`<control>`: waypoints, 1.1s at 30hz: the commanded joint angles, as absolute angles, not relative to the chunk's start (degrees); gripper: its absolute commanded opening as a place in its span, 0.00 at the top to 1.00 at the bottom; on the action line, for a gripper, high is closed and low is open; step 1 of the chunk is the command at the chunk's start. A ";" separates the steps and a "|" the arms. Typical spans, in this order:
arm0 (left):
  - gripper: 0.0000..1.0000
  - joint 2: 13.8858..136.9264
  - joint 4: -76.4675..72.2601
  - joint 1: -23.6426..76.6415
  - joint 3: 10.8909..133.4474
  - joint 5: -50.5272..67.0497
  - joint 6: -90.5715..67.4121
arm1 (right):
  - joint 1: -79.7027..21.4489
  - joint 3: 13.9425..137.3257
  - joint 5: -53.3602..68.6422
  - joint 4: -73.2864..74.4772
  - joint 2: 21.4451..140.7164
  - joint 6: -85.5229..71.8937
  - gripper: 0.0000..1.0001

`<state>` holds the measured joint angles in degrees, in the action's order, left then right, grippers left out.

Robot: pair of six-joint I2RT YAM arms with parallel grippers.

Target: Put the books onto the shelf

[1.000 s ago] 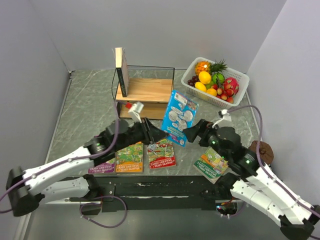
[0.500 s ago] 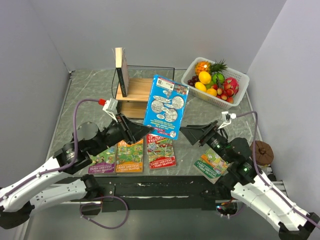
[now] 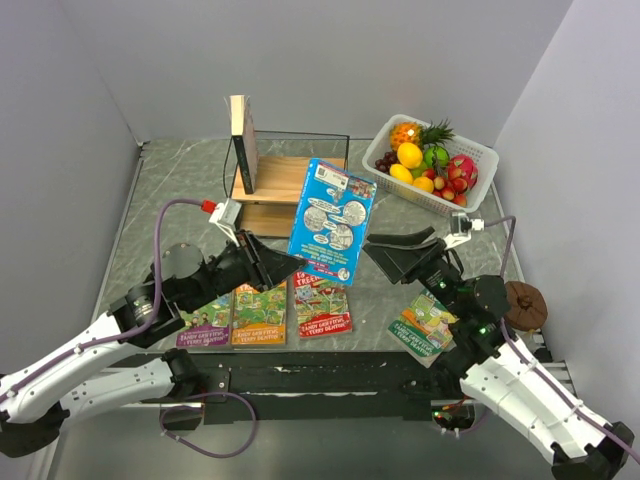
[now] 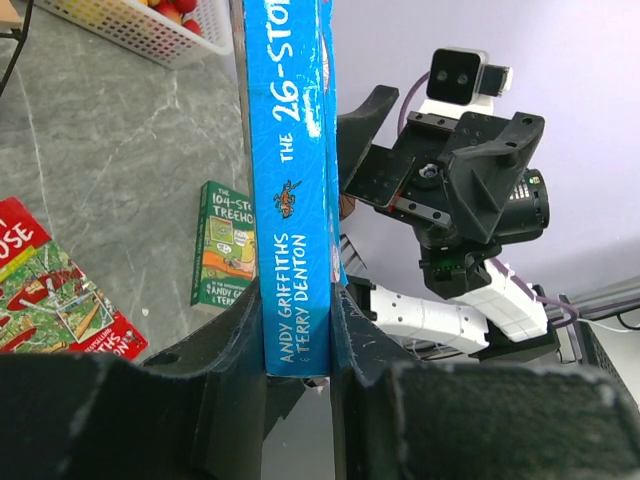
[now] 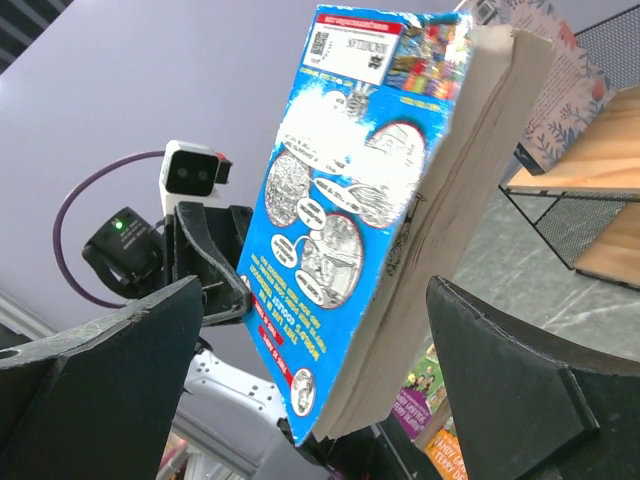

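A blue book (image 3: 332,220) hangs upright in the air in front of the shelf (image 3: 290,180). My left gripper (image 3: 290,262) is shut on its lower spine (image 4: 298,340), one jaw on each cover. To the book's right my right gripper (image 3: 388,252) stands open; in the right wrist view its fingers flank the book's back cover (image 5: 340,230) without touching. One book (image 3: 240,130) stands at the shelf's left end. Purple (image 3: 205,322), orange (image 3: 260,315), red (image 3: 322,308) and green (image 3: 425,325) books lie flat on the table.
A white basket (image 3: 482,152) of fruit stands at the back right, close to the shelf. A brown round object (image 3: 522,300) sits by the right wall. The shelf's black wire frame (image 3: 345,140) rises above its boards.
My left arm has lifted the blue book and carried it left, toward the shelf. The right gripper, still open, has risen to the right of the book.
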<state>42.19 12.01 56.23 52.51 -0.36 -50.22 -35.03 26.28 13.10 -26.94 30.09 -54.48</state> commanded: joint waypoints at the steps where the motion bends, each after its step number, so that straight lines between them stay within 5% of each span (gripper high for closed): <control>1: 0.99 40.43 6.24 56.34 55.90 -1.76 -49.48 | -34.54 30.40 13.88 -25.41 30.22 -53.00 0.01; 12: 0.99 38.85 -5.00 56.25 52.03 9.74 -52.55 | -32.26 28.74 19.42 -34.44 38.58 -57.47 0.00; 17: 0.99 39.29 -8.00 56.25 50.72 14.15 -53.70 | -28.66 27.86 28.97 -52.33 45.16 -61.69 0.01; 26: 0.98 39.90 -6.95 56.25 48.87 14.16 -53.17 | -27.16 33.39 44.99 -91.46 66.08 -82.07 0.36; 27: 0.95 39.55 -6.25 56.25 49.04 13.54 -52.39 | -26.98 34.01 45.43 -93.76 67.40 -85.14 0.40; 31: 0.46 37.45 3.76 56.16 53.25 6.61 -47.21 | -26.02 34.54 49.73 -87.49 66.55 -83.15 0.72; 33: 0.31 36.22 10.67 56.16 57.38 0.81 -43.71 | -25.58 35.85 52.10 -82.64 65.13 -79.92 0.88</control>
<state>39.97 6.94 55.59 48.62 6.72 -49.98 -26.46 32.47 44.97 -71.57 67.85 -81.93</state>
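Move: The blue book is already in the left gripper, held by the bottom of its spine; its middle is about 7 cm ahead, 7 cm right and 4 cm above that hand, and from the open right gripper 4 cm ahead, 8 cm left and 4 cm up. From the right hand, the red book lies on the table about 3 cm ahead, 11 cm left, 33 cm below, the green book 4 cm back and 14 cm right, the shelf some 25 cm ahead, 19 cm left. Bring the open right gripper a little forward, then about 5 cm left onto the blue book's long page edge, swinging some 30 degrees counter-clockwise, and close its fingers across covers and pages to pinch it. Meanwhile draw the left hand back 2–3 cm, rising and sinking again while turning slightly clockwise and partly back, and open it once the right has closed. ##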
